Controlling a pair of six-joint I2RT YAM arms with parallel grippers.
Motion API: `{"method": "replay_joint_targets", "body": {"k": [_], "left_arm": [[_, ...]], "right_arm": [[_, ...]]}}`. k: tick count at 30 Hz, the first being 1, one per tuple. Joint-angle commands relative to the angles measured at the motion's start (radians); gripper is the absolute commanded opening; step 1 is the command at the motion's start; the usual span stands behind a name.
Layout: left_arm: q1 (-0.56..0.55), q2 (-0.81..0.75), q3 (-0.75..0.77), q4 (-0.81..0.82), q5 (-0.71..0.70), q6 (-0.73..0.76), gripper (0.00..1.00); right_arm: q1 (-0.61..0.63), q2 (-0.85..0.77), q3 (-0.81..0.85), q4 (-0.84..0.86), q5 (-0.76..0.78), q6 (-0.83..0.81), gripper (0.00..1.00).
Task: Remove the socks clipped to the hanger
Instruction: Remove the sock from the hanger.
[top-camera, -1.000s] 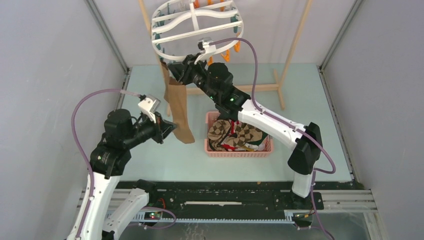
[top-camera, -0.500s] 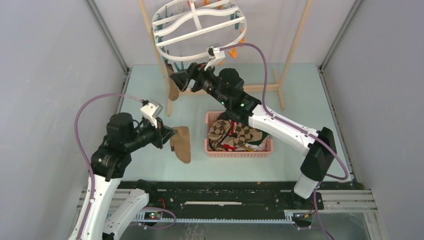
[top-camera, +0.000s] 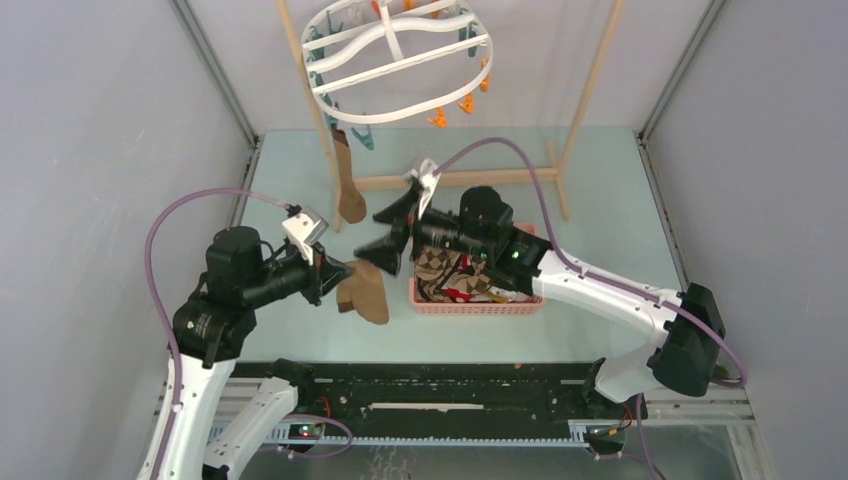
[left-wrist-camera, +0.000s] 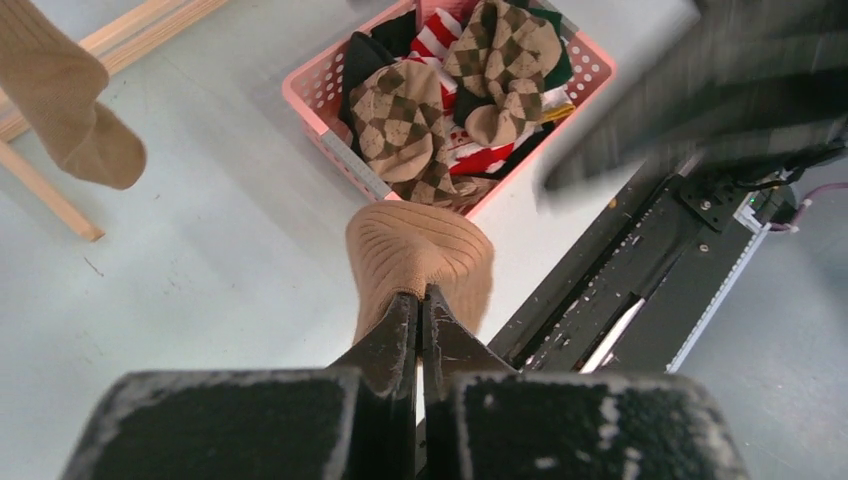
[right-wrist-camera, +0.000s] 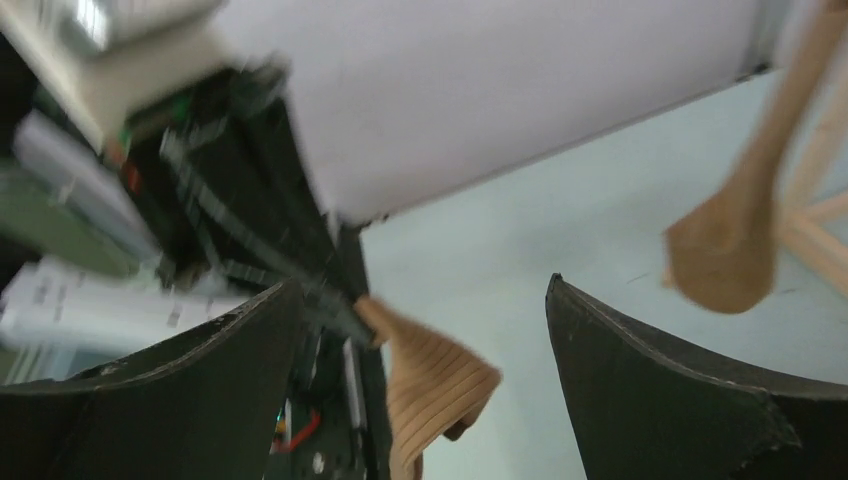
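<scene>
The white oval hanger (top-camera: 400, 60) hangs at the top with teal and orange clothespins. One tan sock (top-camera: 348, 185) (left-wrist-camera: 70, 100) (right-wrist-camera: 730, 250) is still clipped to it and dangles at its left. My left gripper (top-camera: 335, 275) (left-wrist-camera: 420, 295) is shut on another tan ribbed sock (top-camera: 367, 292) (left-wrist-camera: 420, 245) (right-wrist-camera: 430, 385), which droops just left of the basket. My right gripper (top-camera: 390, 232) (right-wrist-camera: 422, 283) is wide open and empty, pointing at the held sock from above and to the right of it.
A pink basket (top-camera: 475, 305) (left-wrist-camera: 320, 95) holds argyle, red-and-white striped and dark socks. The light wooden rack frame has a crossbar (top-camera: 460, 178) and slanted posts (top-camera: 590, 80) behind it. Grey walls close both sides.
The tan sock came off its clip and stayed in my left gripper. My right gripper left the hanger, opened wide and swung down toward the held sock. The hanger turned a little.
</scene>
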Motion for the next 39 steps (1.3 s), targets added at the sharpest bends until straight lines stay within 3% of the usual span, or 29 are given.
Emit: {"method": "replay_joint_targets", "body": {"k": [1,9,14,19,22,24,26,27,29,35,39], "left_arm": [[-0.006,0.01,0.093,-0.043,0.095,0.085,0.0],[-0.006,0.008,0.149,-0.11,0.177,0.123,0.0],[-0.006,0.01,0.174,-0.134,0.218,0.124,0.0],[-0.006,0.009,0.175,-0.138,0.233,0.111,0.0],[-0.006,0.011,0.174,-0.133,0.229,0.098,0.01],[-0.006,0.013,0.177,-0.122,0.22,0.082,0.13],[-0.006,0.019,0.184,-0.114,0.207,0.072,0.49],[-0.006,0.024,0.189,-0.111,0.201,0.066,0.65],[-0.005,0.039,0.2,-0.105,0.175,0.05,0.97],[0.031,0.083,0.222,-0.083,0.105,0.018,1.0],[0.162,0.096,0.182,-0.041,0.162,-0.01,1.0]], "right_arm": [[0.053,-0.054,-0.087,-0.028,-0.185,-0.212,1.0],[0.08,-0.031,-0.14,0.037,-0.3,-0.332,1.0],[0.105,0.004,-0.14,0.089,-0.292,-0.35,0.98],[0.13,0.002,-0.14,0.087,-0.248,-0.364,0.82],[0.13,-0.013,-0.14,0.044,-0.256,-0.355,0.57],[0.131,-0.029,-0.139,-0.009,-0.255,-0.35,0.42],[0.129,-0.039,-0.14,-0.07,-0.26,-0.357,0.09],[0.123,-0.045,-0.14,-0.114,-0.269,-0.356,0.0],[0.104,-0.061,-0.152,-0.149,-0.258,-0.317,0.0],[0.004,-0.177,-0.265,-0.193,-0.125,-0.197,0.0],[-0.132,-0.284,-0.367,-0.252,-0.017,-0.069,0.01]]}}
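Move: Hanging from the left hand's shut fingertips, the folded brown sock lies about 5 cm back, 3 cm left and 13 cm below the open right hand; it is some 1 cm ahead, 2 cm right and 5 cm below the left hand. From the right hand, the last hanging sock is roughly 12 cm ahead and 5 cm left at its height, and the basket about 9 cm ahead, 17 cm right and 31 cm below. Sweeping back and down about 12 cm, the right hand reaches the brown sock and closes on it, while the left draws back some 4 cm and up, turning clockwise, then opens wide and lets go. The right then carries the sock rightward about 6 cm, also forward and slightly down, towards the basket; the emptied left eases forward. ##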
